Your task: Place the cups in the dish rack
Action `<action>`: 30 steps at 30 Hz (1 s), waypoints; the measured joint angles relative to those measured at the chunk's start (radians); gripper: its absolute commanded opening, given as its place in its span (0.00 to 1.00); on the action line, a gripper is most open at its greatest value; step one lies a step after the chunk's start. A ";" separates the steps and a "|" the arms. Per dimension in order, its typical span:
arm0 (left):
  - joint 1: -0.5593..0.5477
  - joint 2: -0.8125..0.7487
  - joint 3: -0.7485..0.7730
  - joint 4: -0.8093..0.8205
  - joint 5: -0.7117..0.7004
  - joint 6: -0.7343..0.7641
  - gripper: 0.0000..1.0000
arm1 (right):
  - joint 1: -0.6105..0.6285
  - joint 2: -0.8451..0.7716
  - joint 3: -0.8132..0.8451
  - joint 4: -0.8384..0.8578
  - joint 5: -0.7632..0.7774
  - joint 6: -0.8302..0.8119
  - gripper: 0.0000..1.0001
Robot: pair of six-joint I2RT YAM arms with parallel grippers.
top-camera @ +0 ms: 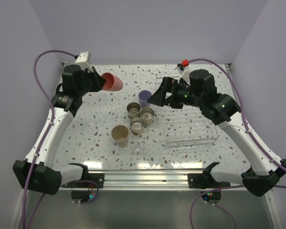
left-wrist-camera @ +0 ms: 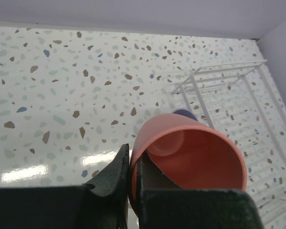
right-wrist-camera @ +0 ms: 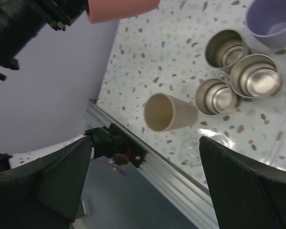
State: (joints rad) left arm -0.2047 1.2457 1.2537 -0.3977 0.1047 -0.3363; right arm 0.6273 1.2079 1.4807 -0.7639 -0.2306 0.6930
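My left gripper (top-camera: pixel 101 82) (left-wrist-camera: pixel 130 186) is shut on the rim of the pink-red cup (top-camera: pixel 113 82) (left-wrist-camera: pixel 195 152), holding it on its side above the table's far left. The lavender cup (top-camera: pixel 144 98) (right-wrist-camera: pixel 271 19) stands by three short silver cups with shiny insides (top-camera: pixel 140 117) (right-wrist-camera: pixel 226 47). The taller tan cup (top-camera: pixel 120 135) (right-wrist-camera: pixel 167 112) stands nearer the front. To the right lies the clear dish rack (top-camera: pixel 190 142) (left-wrist-camera: pixel 229 81). My right gripper (top-camera: pixel 156 97) (right-wrist-camera: pixel 145 142) hangs open at the rack's left edge, above the cups, with nothing between its fingers.
A small clear glass (top-camera: pixel 139 147) (right-wrist-camera: pixel 193 148) stands near the front rail (top-camera: pixel 143 177). A red-capped white object (top-camera: pixel 184 64) sits on my right arm's wrist. Purple walls close in the back and both sides.
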 measured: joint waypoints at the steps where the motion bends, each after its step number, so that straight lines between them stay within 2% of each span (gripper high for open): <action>1: 0.015 -0.016 -0.006 0.017 0.040 -0.021 0.00 | 0.000 0.003 0.001 0.043 -0.027 0.021 0.98; 7: 0.093 -0.120 -0.060 0.185 0.262 -0.182 0.00 | -0.010 0.037 0.005 0.288 -0.150 0.162 0.98; 16: 0.126 -0.166 -0.241 0.666 0.554 -0.574 0.00 | -0.057 0.114 -0.043 0.721 -0.261 0.463 0.98; 22: 0.126 -0.164 -0.343 0.896 0.634 -0.770 0.00 | -0.057 0.139 -0.049 0.817 -0.268 0.535 0.98; 30: 0.126 -0.161 -0.354 1.110 0.663 -0.922 0.00 | -0.057 0.132 -0.095 0.855 -0.265 0.557 0.98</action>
State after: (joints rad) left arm -0.0788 1.0851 0.8993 0.7124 0.7677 -1.2587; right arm 0.5701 1.3399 1.3861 0.0914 -0.4957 1.2495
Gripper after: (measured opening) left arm 0.062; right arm 0.983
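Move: The red cup is already pinched by its rim in the left fingers, its middle about 4 cm to that hand's right. The open right gripper waits some 24 cm to the left hand's right, 14 cm back and 5 cm higher. From the right hand the red cup lies about 20 cm left, 14 cm ahead and 6 cm below; the purple cup is 20 cm ahead, 5 cm left, and the nearest steel cup 12 cm ahead, 12 cm left, both nearly 30 cm below. Raise the left gripper about 14 cm while drawing it back and to the right, keeping the rim pinch and swinging the wrist some 60 degrees so the red cup's closed bottom faces the right gripper. Meanwhile lift the right gripper, wide open, about 12 cm, left and a little forward towards the cup, rolling 40 degrees until its fingers are nearly level. ##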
